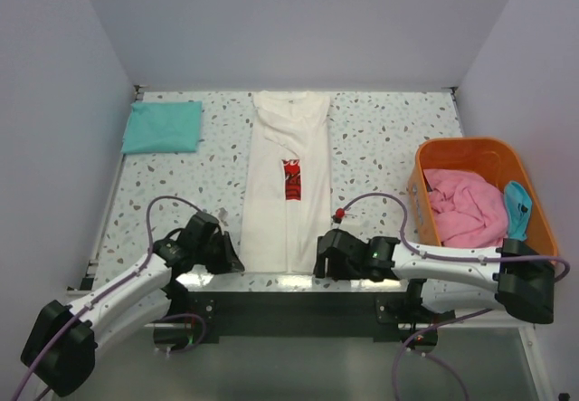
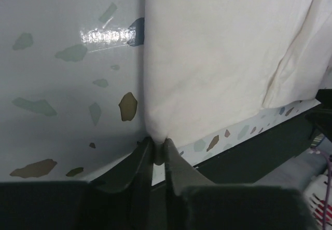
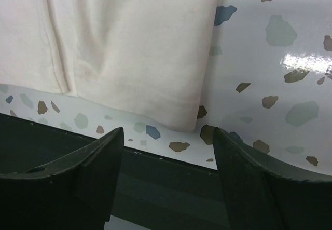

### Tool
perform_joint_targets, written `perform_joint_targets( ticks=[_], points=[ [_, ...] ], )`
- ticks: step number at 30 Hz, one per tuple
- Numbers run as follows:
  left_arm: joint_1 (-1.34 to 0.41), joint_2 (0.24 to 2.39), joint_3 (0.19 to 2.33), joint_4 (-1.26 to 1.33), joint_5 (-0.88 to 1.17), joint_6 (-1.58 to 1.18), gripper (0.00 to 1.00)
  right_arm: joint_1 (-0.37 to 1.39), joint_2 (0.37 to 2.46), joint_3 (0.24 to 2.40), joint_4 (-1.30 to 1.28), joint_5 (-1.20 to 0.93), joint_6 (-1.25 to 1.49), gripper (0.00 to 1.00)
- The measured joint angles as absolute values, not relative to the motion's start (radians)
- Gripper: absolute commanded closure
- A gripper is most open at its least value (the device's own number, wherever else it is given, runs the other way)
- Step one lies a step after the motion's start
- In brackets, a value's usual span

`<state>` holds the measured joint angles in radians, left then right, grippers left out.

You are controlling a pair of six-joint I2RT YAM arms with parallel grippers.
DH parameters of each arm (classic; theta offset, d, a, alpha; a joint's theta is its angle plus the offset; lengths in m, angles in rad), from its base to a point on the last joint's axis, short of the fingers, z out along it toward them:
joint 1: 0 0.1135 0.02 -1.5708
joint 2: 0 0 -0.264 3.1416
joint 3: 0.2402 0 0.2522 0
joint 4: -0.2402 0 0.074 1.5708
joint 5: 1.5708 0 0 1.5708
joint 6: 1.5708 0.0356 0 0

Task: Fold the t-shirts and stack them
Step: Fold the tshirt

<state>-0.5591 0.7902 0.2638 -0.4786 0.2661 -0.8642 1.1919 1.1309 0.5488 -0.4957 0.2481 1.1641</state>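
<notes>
A long cream t-shirt [image 1: 285, 193] with a red print lies folded lengthwise down the middle of the table. Its near hem lies at the front edge. My left gripper [image 1: 231, 258] sits at the hem's left corner. The left wrist view shows that gripper [image 2: 158, 144] shut on a pinch of the cream cloth [image 2: 218, 58]. My right gripper [image 1: 318, 261] is at the hem's right corner. In the right wrist view it [image 3: 168, 134] stands open, with the cream corner [image 3: 129, 43] just beyond its tips and untouched. A folded teal t-shirt [image 1: 163, 127] lies at the back left.
An orange basket [image 1: 466, 146] at the right holds a crumpled pink shirt [image 1: 466, 206] and a blue one [image 1: 518, 206]. The table's dark front edge [image 3: 155, 173] runs just under both grippers. Speckled tabletop [image 1: 380, 138] shows on either side of the cream shirt.
</notes>
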Motion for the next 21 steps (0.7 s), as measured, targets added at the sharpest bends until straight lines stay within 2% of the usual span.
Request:
perform_joint_targets(
  ticks=[2,3,6,7,9,12,21],
  points=[
    [-0.559,0.811,0.263,-0.468,0.262,-0.865,1.00,1.188,1.146,0.548,-0.488,0.249,1.172,0.38],
    [-0.559,0.819,0.263,-0.461,0.266,-0.864,1.00,1.187,1.152,0.548,-0.486,0.250,1.176,0.41],
    [-0.559,0.826,0.263,-0.451,0.270,-0.863,1.00,1.182,1.187,0.545,-0.474,0.248,1.188,0.63],
    [-0.559,0.824,0.263,-0.451,0.270,-0.862,1.00,1.180,1.202,0.543,-0.468,0.247,1.193,0.77],
    [-0.559,0.815,0.263,-0.457,0.264,-0.861,1.00,1.175,1.226,0.541,-0.459,0.242,1.204,0.93],
    [-0.559,0.801,0.264,-0.462,0.263,-0.861,1.00,1.170,1.240,0.546,-0.447,0.237,1.206,1.00],
    [-0.559,0.833,0.343,-0.424,0.261,-0.855,1.00,1.159,1.229,0.638,-0.532,0.340,1.137,1.00]
  ],
)
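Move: At the shirt's near edge, the left hand already has the folded t-shirt's near left corner between its half-closed fingers, with the red print about 23 cm farther out and 12 cm to its right. The near right corner lies some 2 cm below the open right hand and a centimetre to its right. From the right hand, the red print is 23 cm ahead and 7 cm left, and the orange basket some 38 cm right and 17 cm ahead. Closing on the two near corners: the right hand sinks about 2 cm and shuts its fingers on its corner of the hem, while the left finishes pinching its own corner almost in place. Both then start up and forward together with the cloth held, each by about 2.5 cm, speeding up, the left also drifting slightly right. ##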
